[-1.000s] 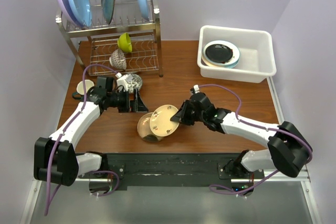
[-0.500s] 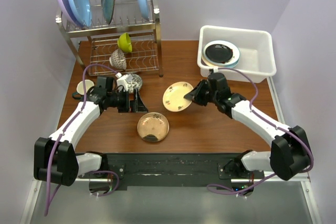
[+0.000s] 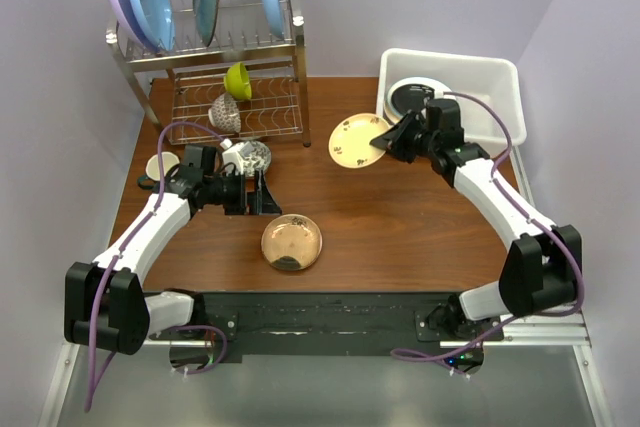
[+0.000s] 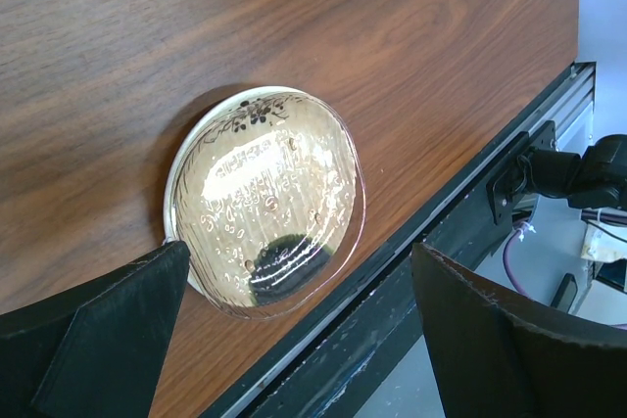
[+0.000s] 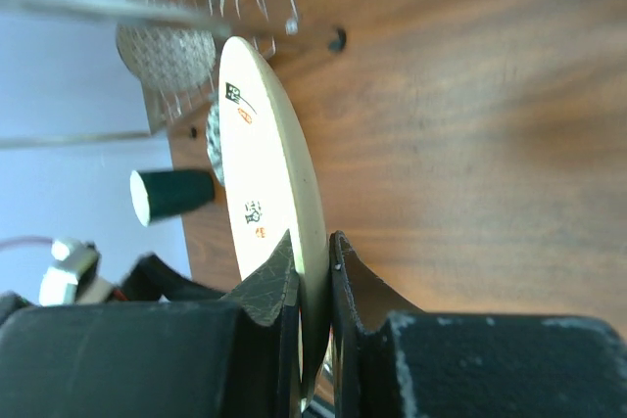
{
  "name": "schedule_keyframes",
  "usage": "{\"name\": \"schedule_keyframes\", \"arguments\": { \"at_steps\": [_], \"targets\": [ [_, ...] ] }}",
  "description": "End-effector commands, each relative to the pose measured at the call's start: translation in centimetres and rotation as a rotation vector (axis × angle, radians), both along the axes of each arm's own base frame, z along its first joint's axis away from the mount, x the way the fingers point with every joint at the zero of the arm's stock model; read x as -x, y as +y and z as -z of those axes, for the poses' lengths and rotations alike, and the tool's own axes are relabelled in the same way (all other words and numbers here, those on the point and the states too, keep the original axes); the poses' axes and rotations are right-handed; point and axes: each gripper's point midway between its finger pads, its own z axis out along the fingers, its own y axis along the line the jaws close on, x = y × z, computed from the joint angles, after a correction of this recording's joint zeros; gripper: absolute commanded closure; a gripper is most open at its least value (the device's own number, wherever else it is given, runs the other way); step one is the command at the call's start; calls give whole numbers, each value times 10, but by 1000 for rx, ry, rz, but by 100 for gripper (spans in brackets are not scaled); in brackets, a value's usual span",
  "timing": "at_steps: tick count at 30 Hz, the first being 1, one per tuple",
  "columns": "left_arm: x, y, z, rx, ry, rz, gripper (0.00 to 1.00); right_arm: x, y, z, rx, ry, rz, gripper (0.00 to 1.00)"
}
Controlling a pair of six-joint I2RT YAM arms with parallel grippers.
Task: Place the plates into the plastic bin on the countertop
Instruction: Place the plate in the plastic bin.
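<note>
My right gripper (image 3: 387, 141) is shut on the rim of a cream plate (image 3: 356, 140) with small flower marks, held in the air just left of the white plastic bin (image 3: 500, 69). In the right wrist view this cream plate (image 5: 274, 144) stands on edge between my pads (image 5: 277, 276). In the bin a glossy black plate (image 3: 415, 99) lies on a cream-and-teal one. A gold-tan glassy plate (image 3: 291, 242) lies on the countertop (image 3: 400, 217) near the front. My left gripper (image 3: 262, 193) hangs open above and left of it; the tan plate (image 4: 265, 198) shows beyond its fingers (image 4: 98, 340).
A two-tier steel wire rack (image 3: 210, 57) at the back left holds large blue and lilac plates, a lime-green bowl (image 3: 238, 80) and a patterned bowl. Cups and small bowls (image 3: 250, 155) crowd the countertop beside the left arm. The table's front rail (image 4: 460, 212) lies close to the tan plate.
My right arm has carried the cream plate from above the tan plate near the front away to the back right, up beside the bin. The left arm has stayed still.
</note>
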Motion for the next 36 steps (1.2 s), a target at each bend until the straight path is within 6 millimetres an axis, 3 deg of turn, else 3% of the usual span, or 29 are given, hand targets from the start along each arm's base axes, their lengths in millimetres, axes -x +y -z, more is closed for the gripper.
{"name": "schedule_keyframes", "arguments": {
  "at_steps": [1,9,18,24,25,29,36],
  "targets": [
    [-5,-3,-15,17,-66,32,0,-24,-9,-39,-40,-86,-14,100],
    [-2,-5,-11,29,-61,47,0,-59,-40,-44,-108,-89,43,100],
    [1,-7,-11,42,-64,62,0,-101,-95,-36,-176,-85,165,100],
    [1,-6,-9,42,-63,60,0,-129,-117,-33,-240,-103,221,100],
    [1,-6,-9,42,-63,60,0,-135,-119,-23,-258,-83,229,100],
    [2,-6,-9,41,-65,62,0,-152,-127,-20,-292,-77,249,100],
    [2,-6,-5,33,-51,61,0,-167,-145,-5,-285,-51,301,100]
  ]
}}
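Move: My right hand pinches the cream plate by its right edge, in the air just short of the plastic bin. The black plate topping the stack in the bin lies about 21 cm ahead, 14 cm to the right and 15 cm below; the bin's middle is roughly 10 cm farther right. The glass plate left on the counter is some 25 cm back, 27 cm left and 19 cm below. From my left hand the black plate is about 39 cm ahead and 52 cm right. I carry the cream plate with my right hand diagonally forward and right, about 15 cm each way, over the bin's near wall towards the stack at its left end. I stay near level at first, then sink to finish some 4 cm lower, swinging the hand clockwise nearly 20 degrees and rolling its left side up about 15, pinch kept. ##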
